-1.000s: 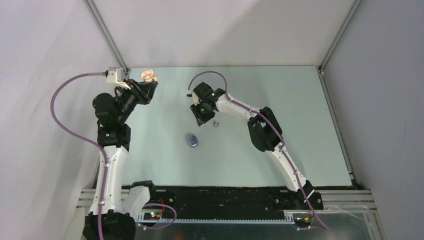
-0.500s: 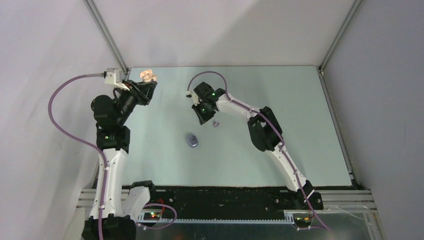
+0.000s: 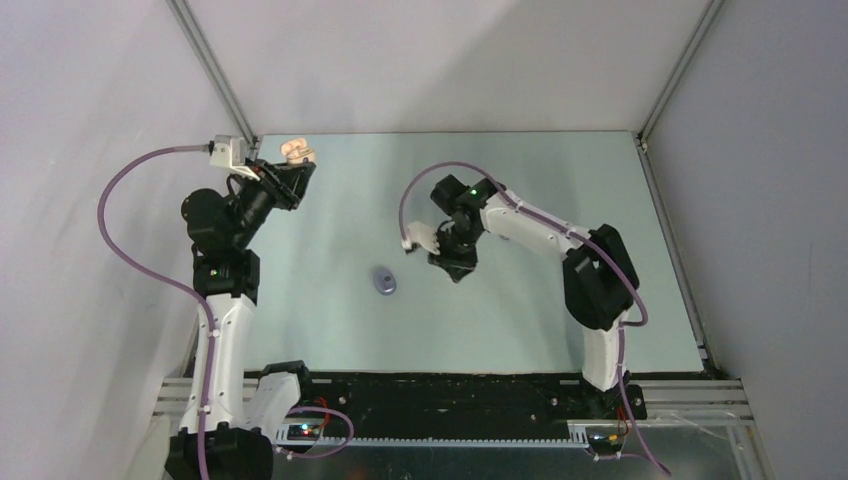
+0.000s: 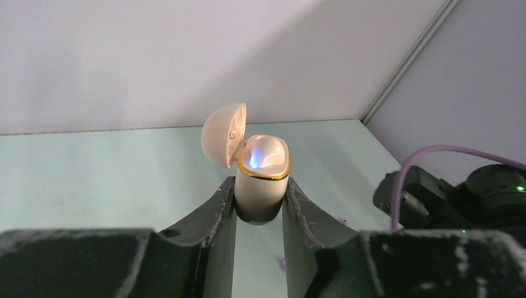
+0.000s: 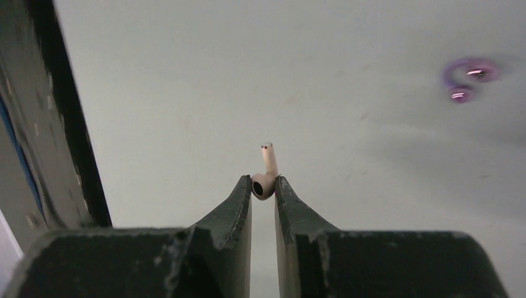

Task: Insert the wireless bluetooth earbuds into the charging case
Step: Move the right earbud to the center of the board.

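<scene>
My left gripper (image 4: 260, 184) is shut on a cream-white charging case (image 4: 259, 195) with a gold rim. It holds the case upright at the table's far left (image 3: 297, 152). The lid (image 4: 222, 133) is flipped open and a blue light glows in the open top. My right gripper (image 5: 263, 181) is shut on a cream-white earbud (image 5: 267, 177), whose stem points away from the jaws. In the top view that gripper (image 3: 453, 268) hangs over the table's middle. Two purple earbuds (image 5: 468, 77) lie blurred on the table beyond it.
A closed purple case (image 3: 384, 281) lies on the table left of the right gripper. The pale green table (image 3: 560, 320) is bounded by white walls and metal corner posts (image 3: 215, 75). The right arm's purple cable (image 3: 425, 190) loops above its wrist.
The right arm has swung from beside the purple earbuds toward the near right, its jaws closing on the cream-white earbud. The left arm and its case have not moved.
</scene>
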Robot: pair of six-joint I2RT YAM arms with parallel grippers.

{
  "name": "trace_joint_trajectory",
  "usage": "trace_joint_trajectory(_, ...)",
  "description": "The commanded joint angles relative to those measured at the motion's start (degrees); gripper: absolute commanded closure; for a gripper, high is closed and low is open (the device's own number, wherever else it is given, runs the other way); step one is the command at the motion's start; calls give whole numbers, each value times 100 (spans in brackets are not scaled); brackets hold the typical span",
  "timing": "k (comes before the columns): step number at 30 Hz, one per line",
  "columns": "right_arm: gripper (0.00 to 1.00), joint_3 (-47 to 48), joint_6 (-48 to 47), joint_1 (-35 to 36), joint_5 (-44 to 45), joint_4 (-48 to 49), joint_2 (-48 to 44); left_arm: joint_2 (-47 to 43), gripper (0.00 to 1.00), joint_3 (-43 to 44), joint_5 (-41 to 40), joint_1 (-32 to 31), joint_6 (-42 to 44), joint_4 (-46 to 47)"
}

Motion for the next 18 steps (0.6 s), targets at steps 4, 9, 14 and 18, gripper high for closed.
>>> trace_joint_trajectory(4,99,-1118,-3037,-145,703,-1443,-326,-83,100,-23,183,63,112,248)
trace_joint_trajectory(9,98,-1229,-3490,-105,1030,-875,-192,-75,100,22,214,58,156,155)
trace_joint_trajectory(14,98,-1056,-3829,98,1095,-557,-1,-34,100,67,220,60,163,117)
trace_joint_trajectory(18,98,-1261,-4259,212,1036,-182,-50,4,100,88,216,63,144,110)
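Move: Over the robot's side of the board's middle, the right hand holds the right earbud. The open board spot it is going for lies roughly 3 cm back, 5 cm right and 7 cm below. A purple trinket sits about 10 cm ahead and 5 cm left, a second some 13 cm ahead and 11 cm right, and the grey disc 2 cm ahead and 14 cm left. From the left hand the spot is about 8 cm back, 31 cm right and 35 cm below. Swinging right about 9 cm and back 5 cm, the right hand carries the pinched earbud down towards the open board, then curls roughly 2 cm forward and left again while still sinking, 6 cm in all. Meanwhile the wrist turns some 35 degrees counter-clockwise and the fingers tip to point more steeply down, keeping their hold. ##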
